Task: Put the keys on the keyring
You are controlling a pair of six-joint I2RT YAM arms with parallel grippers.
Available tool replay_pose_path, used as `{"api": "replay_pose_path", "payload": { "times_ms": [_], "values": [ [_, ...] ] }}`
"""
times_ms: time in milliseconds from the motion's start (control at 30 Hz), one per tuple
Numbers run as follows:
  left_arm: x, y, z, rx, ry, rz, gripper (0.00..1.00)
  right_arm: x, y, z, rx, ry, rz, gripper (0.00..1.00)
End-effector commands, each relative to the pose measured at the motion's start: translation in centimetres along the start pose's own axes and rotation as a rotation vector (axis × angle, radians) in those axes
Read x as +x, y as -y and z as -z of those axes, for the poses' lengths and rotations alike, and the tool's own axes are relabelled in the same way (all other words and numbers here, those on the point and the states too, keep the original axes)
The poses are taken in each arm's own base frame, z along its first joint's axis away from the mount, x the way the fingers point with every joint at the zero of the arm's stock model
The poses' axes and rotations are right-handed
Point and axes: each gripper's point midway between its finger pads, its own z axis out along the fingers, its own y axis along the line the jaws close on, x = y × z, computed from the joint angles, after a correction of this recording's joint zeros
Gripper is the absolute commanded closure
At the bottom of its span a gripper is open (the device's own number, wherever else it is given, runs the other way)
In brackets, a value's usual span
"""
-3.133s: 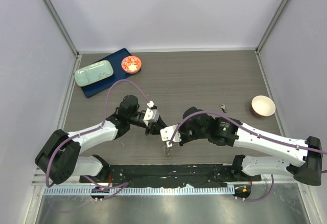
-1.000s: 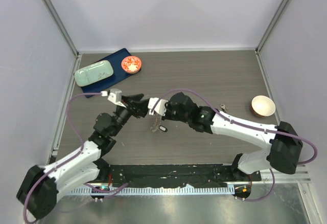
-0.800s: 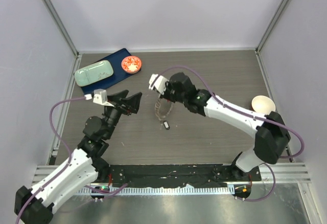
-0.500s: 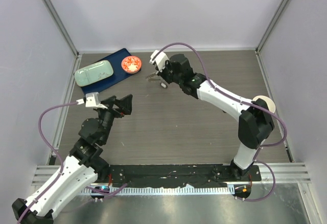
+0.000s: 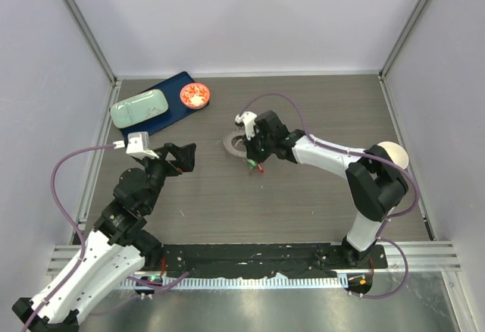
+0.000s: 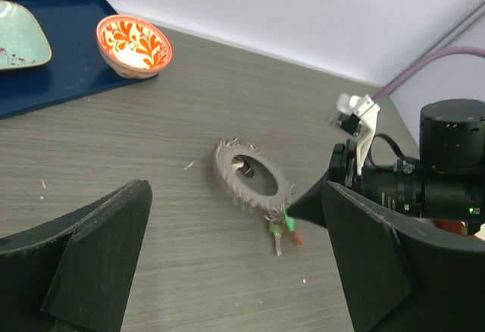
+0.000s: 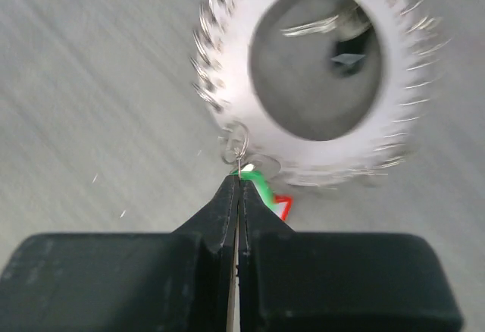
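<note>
The keyring [image 5: 237, 144], a grey ring fringed with small silvery keys, lies flat on the table in the middle. It also shows in the left wrist view [image 6: 250, 176] and the right wrist view [image 7: 303, 154]. The keys, with a green tag [image 7: 258, 184] and a red tag [image 7: 282, 205], hang at its near edge [image 5: 258, 167]. My right gripper [image 7: 237, 186] is shut on the thin wire loop of the keys, right at the ring's fringe. My left gripper [image 5: 180, 158] is open and empty, well to the left of the ring.
A blue tray [image 5: 155, 120] at the back left holds a pale green dish [image 5: 139, 108] and a red patterned bowl [image 5: 195, 95]. A tan bowl [image 5: 391, 154] stands at the right, partly behind my right arm. Walls close the table at the back and on both sides.
My right arm swung the ring and keys to the back, then down onto the middle of the table. My left arm drew back left with its jaws open.
</note>
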Motion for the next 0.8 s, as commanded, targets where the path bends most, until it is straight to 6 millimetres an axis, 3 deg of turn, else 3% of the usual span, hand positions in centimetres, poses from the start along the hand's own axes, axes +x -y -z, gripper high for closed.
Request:
{"api": "replay_pose_path", "payload": {
  "times_ms": [0,267,400,467,567,600,700,767],
  "values": [
    [-0.1,0.6,0.6,0.027,-0.040,-0.014,0.00,2.0,-4.2,2.0,-0.167,-0.036,-0.158,0.99],
    [0.5,0.4,1.5,0.036,-0.095,-0.045,0.00,3.6,-9.8,2.5,-0.416,-0.058,-0.223,0.99],
    [0.6,0.0,2.1,0.020,-0.113,-0.057,0.00,4.3,-11.2,2.2,-0.457,-0.097,-0.234,0.96],
    [0.4,-0.4,2.5,0.004,-0.121,-0.063,0.00,3.9,-11.5,2.6,-0.475,-0.076,-0.249,0.84],
    [0.1,-1.1,3.0,-0.040,-0.123,-0.050,0.00,2.4,-10.9,3.4,-0.431,-0.025,-0.259,0.55],
    [-0.2,-1.4,3.1,-0.063,-0.117,-0.048,0.00,2.1,-9.8,3.4,-0.369,-0.010,-0.265,0.43],
    [-0.1,-2.0,3.2,-0.102,-0.142,-0.065,0.00,0.0,-7.2,4.7,-0.268,0.067,-0.273,0.19],
    [0.5,-1.8,2.8,-0.107,-0.179,-0.080,0.00,-1.2,-4.6,5.9,-0.191,0.125,-0.302,0.10]
  ]
}}
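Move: The right hand already grips the keyring at its edge. The bare spot where the ring's middle will be laid is about 5 cm back, 1 cm left and 5 cm below. The ring now trails about 6 cm ahead and 4 cm left. The green-tagged key sits right at the fingertips, about 1 cm back, and the red-tagged key 3 cm back and 3 cm right. From the idle left hand the spot is roughly 4 cm ahead, 16 cm right and 22 cm down. Sweeping quickly back and down, the right hand pulls the held keyring back about 12 cm while sinking nearly 5, the fingers tipping some 25 degrees more downward. It then drifts a few centimetres left and rises gently, spreads its fingers wide to let go of the edge beside the green-tagged key, and starts lifting away forward. The open left hand eases back a little. ##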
